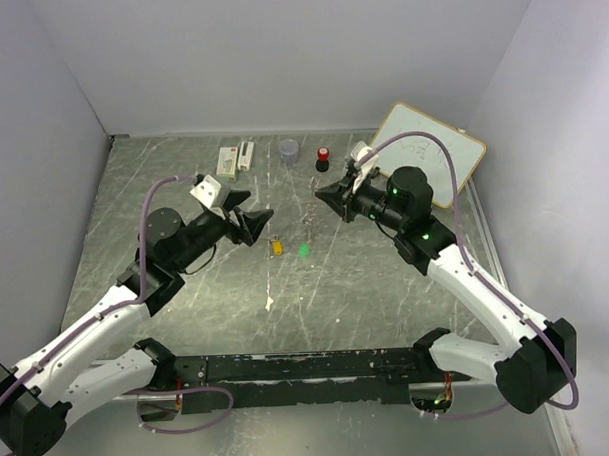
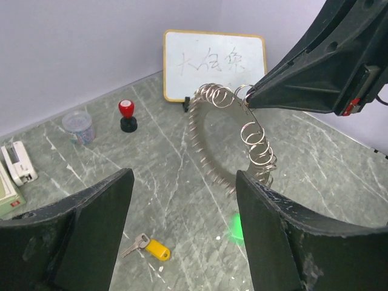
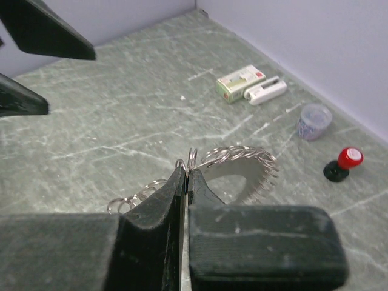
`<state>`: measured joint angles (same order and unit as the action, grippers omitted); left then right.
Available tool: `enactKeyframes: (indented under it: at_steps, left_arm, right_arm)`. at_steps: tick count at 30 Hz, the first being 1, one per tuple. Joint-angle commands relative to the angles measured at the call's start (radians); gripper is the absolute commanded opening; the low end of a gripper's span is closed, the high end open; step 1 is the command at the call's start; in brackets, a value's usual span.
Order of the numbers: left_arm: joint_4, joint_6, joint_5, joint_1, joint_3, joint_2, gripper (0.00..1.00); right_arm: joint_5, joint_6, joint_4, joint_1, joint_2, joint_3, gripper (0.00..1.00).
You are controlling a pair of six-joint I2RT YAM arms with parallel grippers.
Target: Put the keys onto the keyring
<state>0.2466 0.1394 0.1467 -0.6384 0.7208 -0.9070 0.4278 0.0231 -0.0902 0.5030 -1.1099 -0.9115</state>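
Observation:
My right gripper (image 3: 187,173) is shut on the top of the keyring (image 3: 242,154), a thin silvery ring fringed with small wire loops, which hangs upright over the table's middle (image 1: 309,220). On the table lie the keys with the yellow tag (image 2: 154,248), flat between my left fingers in the left wrist view; a green spot of light is next to the right finger, below the keyring (image 2: 257,136). Seen from above, the yellow tag (image 1: 276,247) and the green spot (image 1: 303,251) lie side by side. My left gripper (image 2: 183,182) is open and empty, above and left of the keys (image 1: 252,222).
A whiteboard (image 1: 432,153) leans at the back right. A red-capped black knob (image 1: 323,159), a grey cup (image 1: 289,148) and small white boxes (image 1: 235,158) stand along the back. Walls close in the table on three sides.

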Motion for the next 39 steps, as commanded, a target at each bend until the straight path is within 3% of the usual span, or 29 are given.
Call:
enactKeyframes:
  at_steps: [1,22,39]
  left_arm:
    - [0.085,0.009,0.065,0.005,-0.003,0.006,0.79]
    - [0.320,-0.009,0.276,0.006,0.077,-0.121,0.79]
    - [0.385,0.004,0.383,0.005,0.150,-0.235,0.74]
  right_arm:
    - [0.083,-0.012,-0.077,-0.004,0.046,-0.046,0.00]
    - [0.174,-0.086,-0.149,-0.032,0.093,-0.084,0.00]
    - [0.198,-0.112,-0.186,-0.032,0.106,-0.081,0.00]
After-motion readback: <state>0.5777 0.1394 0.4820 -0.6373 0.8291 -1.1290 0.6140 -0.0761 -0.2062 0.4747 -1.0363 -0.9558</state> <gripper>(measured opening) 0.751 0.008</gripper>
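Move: The keyring hangs from the right hand's closed fingertips, its middle about 5 cm below them and 1 cm to their left. From the open left hand, that middle lies some 10 cm right, 3 cm ahead and 6 cm lower. The green key tag hangs roughly 8 cm right, 1 cm back and 13 cm below the left hand. The yellow-tagged key lies on the table about 8 cm ahead, 1 cm right and 29 cm below it. Rightward and up, about 6 cm across and 5 cm up, the left hand closes in on the keyring, fingers staying wide open as it turns some 20 degrees clockwise and tips its fingertips upward. The right hand, still pinching the keyring, lifts it about 7 cm and draws back some 3 cm, mostly early on, tilting its fingertips slightly up. ##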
